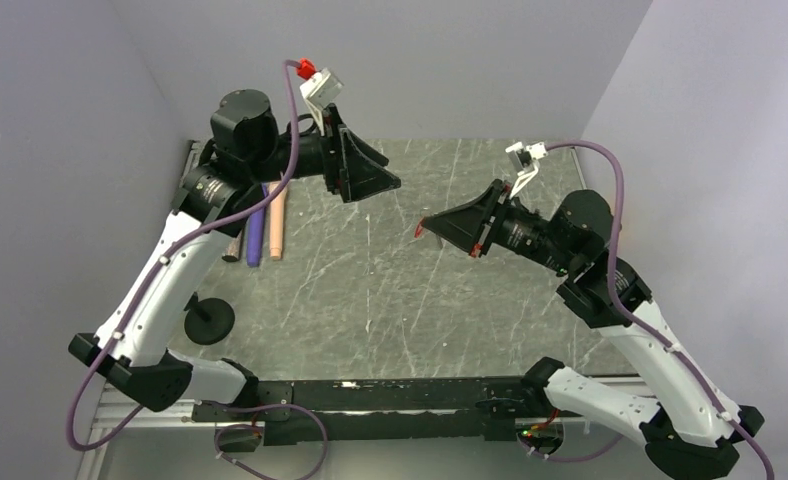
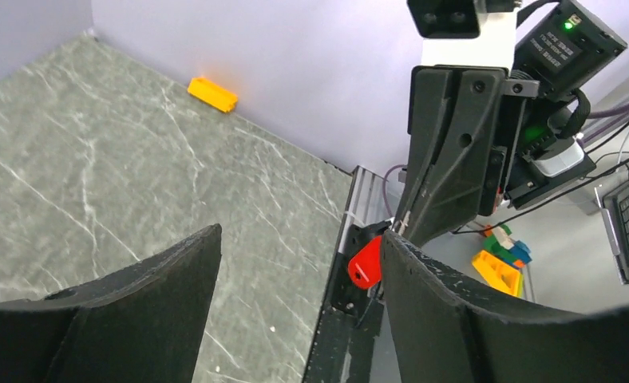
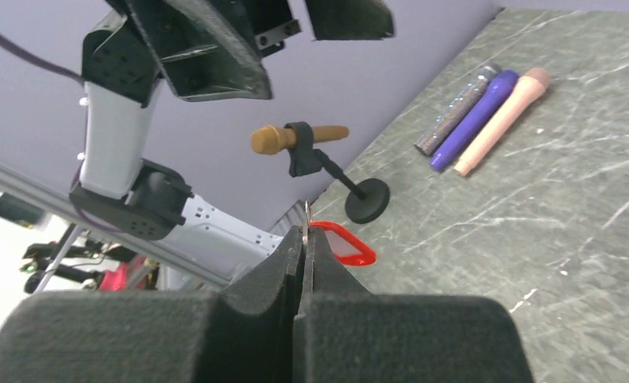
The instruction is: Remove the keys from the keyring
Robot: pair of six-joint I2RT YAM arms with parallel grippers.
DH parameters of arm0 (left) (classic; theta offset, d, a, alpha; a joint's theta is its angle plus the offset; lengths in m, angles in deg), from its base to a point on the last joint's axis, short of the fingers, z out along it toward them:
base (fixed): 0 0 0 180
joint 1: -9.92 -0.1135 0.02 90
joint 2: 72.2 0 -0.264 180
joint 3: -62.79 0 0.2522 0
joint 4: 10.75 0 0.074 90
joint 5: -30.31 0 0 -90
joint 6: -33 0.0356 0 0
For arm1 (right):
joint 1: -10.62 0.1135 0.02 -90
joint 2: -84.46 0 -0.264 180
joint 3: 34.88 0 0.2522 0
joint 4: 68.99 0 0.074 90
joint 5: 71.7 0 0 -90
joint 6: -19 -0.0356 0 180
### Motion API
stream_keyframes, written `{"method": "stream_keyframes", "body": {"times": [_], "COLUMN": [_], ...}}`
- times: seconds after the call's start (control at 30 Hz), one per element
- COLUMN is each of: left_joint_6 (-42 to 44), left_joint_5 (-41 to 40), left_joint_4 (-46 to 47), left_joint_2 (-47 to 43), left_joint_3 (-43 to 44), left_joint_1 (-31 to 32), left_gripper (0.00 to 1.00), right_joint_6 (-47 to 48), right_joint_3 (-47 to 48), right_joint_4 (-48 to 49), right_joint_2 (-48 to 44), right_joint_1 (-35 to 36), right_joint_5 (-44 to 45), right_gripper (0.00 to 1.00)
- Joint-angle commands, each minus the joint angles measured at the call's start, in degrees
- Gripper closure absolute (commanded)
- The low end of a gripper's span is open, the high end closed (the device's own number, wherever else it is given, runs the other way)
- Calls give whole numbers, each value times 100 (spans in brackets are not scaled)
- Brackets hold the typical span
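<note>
The keyring shows as a small red tag (image 3: 345, 244) with a thin metal ring (image 3: 306, 217) sticking up from it. My right gripper (image 3: 305, 239) is shut on the ring and holds it in the air above the middle of the table, the tag (image 1: 419, 231) hanging at its tip (image 1: 426, 228). My left gripper (image 1: 373, 188) hovers a little up and to the left of it, open and holding nothing. In the left wrist view the tag (image 2: 365, 263) peeks out just beside the right-hand finger (image 2: 455, 319) of my left gripper (image 2: 299, 239). No keys can be made out.
Three handheld microphones (image 1: 258, 228) lie side by side at the table's left. A brown microphone (image 3: 297, 137) sits on a small black stand (image 1: 210, 320) at the near left. A yellow-orange box (image 2: 212, 93) lies against the wall. Toy bricks (image 2: 499, 267) lie off the table.
</note>
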Motion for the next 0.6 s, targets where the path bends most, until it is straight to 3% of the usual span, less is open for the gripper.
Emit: {"method": "stream_keyframes", "body": {"times": [0.0, 0.1, 0.2, 0.3, 0.47, 0.57], "left_joint_6": [-272, -161, -378, -796, -1317, -1305], "left_joint_5": [-188, -793, -1689, -2881, -3311, -2877], "left_joint_4": [-464, -851, -667, -748, -522, -67], "left_joint_2": [7, -288, -876, -1331, -1826, -1885], "left_joint_3": [61, -464, -1459, -2131, -2746, -2960], "left_joint_1": [-23, 77, 456, 953, 1262, 1342], "left_gripper": [23, 22, 20, 18, 10, 1], "right_joint_6": [-353, -345, -247, -130, -63, -71], "right_joint_3": [-132, -168, -177, -230, -180, -197], "right_joint_4": [938, 1148, 1200, 1270, 1226, 1296], "right_joint_2": [135, 134, 71, -27, 2, 9], "right_joint_1": [-4, -20, -54, -109, -169, -210], "right_joint_5": [-586, -795, -820, -770, -773, -795], "right_gripper": [100, 100, 100, 100, 100, 100]}}
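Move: The red tag of the keyring hangs at the right fingertips, some 6 cm back from the left hand, 5 cm to its right and 6 cm lower. The closed right fingers holding it are about 6 cm back, 6 cm to the right and 5 cm below the left hand. From the right hand the tag is level fore and aft, about 2 cm left and 2 cm below; a key seems to hang 4 cm beneath that hand, roughly 1 cm back and 1 cm to its right. Still pinching the keyring, the right fingers edge first left, then up, ending barely 2 cm higher. The empty left hand touches nothing: it sinks some 14 cm past the tag's level, drawing back about 4 cm and drifting slightly left. Its wrist turns some 30 degrees, rolling while the tips dip and swing forward, and its fingers open wider. ##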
